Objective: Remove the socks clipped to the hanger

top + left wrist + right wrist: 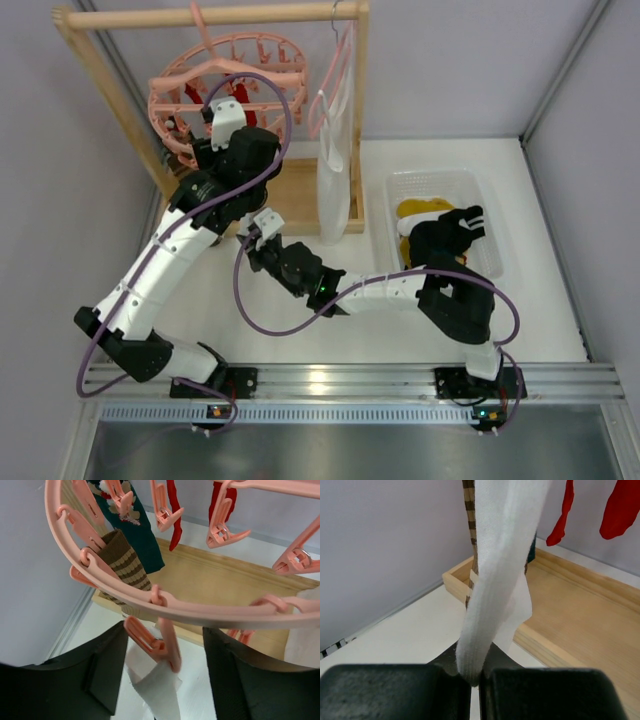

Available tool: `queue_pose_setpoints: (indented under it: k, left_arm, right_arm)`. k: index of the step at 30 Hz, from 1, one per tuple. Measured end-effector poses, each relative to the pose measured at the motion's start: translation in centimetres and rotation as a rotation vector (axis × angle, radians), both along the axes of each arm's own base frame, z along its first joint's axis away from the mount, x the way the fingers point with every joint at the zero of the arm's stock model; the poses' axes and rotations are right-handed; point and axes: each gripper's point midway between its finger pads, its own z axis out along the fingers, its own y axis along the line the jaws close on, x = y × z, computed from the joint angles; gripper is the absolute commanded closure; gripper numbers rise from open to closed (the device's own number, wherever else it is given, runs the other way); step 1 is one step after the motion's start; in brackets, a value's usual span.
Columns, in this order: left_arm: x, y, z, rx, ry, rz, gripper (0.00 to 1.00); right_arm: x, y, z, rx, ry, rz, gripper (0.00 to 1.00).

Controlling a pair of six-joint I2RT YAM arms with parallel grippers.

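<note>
The round pink hanger point(225, 95) hangs from the wooden rail. In the left wrist view its ring point(165, 607) crosses just above my left gripper point(162, 675). That gripper is open, its fingers point(100, 675) on either side of a pink clip peg point(155, 642) that bites a white sock point(157, 690). Lower down, my right gripper point(475, 680) is shut on the bottom end of the same white sock point(495, 580), which runs taut upward. A brown striped sock point(125, 565), a teal sock point(142, 537) and red socks point(173, 515) hang on other pegs.
A wooden rail frame point(210, 15) carries the hanger, with its wooden base tray point(225, 585) below. A slim pink clothes hanger with long white cloth point(333, 170) hangs to the right. A clear bin point(400, 190) at the right holds yellow and black socks.
</note>
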Motion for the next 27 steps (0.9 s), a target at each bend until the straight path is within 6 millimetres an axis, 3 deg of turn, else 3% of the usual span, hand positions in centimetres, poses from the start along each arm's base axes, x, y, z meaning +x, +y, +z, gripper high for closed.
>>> queue_pose_setpoints:
  k: [9,10,13,14,15,24,27]
  left_arm:
    - [0.5,1.2,-0.3,0.01,0.008,0.044,0.42]
    - [0.5,1.2,-0.3,0.011,0.008,0.045,0.52]
    - [0.6,1.4,-0.3,0.012,0.009,0.048,0.63]
    - [0.6,1.5,-0.3,0.012,0.009,0.051,0.79]
    - [0.6,1.5,-0.3,0.009,0.006,0.053,0.81]
    - [0.8,1.3,0.0,0.004,0.009,0.028,0.84]
    - [0.8,1.0,-0.1,-0.004,0.014,0.014,0.78]
  right_arm:
    - [-0.4,-0.2,0.6,0.009,-0.004,0.008,1.0]
    - [-0.4,-0.3,0.8,0.012,-0.005,0.008,1.0]
    - [-0.5,-0.4,1.1,0.016,-0.006,0.011,1.0]
    - [-0.5,-0.5,1.2,0.017,-0.007,0.013,1.0]
    - [-0.6,-0.5,1.2,0.018,-0.007,0.015,1.0]
    - [-2.3,-2.9,-0.3,-0.017,0.005,0.04,1.0]
    - [-3.6,-4.5,-0.8,-0.035,0.01,0.056,1.0]
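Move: Just in front of the left fingers, about 1 cm ahead and 2 cm to the left at the same height, is the pink clip holding the white sock. The striped sock hangs some 4 cm ahead and 6 cm left of that hand, its middle 8 cm lower, and an empty clip lies 3 cm ahead and 5 cm right. From the right hand, which holds the sock's lower end, the sock's clip is about 7 cm ahead, 5 cm left and 12 cm above. Easing about 1.5 cm left and slightly forward onto the clip, the left hand closes its part-open fingers on its two legs and keeps them squeezed. The right hand, still pinching the white sock, rises about 1 cm, then pulls away from the clip, back and to the right some 6 cm, speeding up and dipping 2 cm. ##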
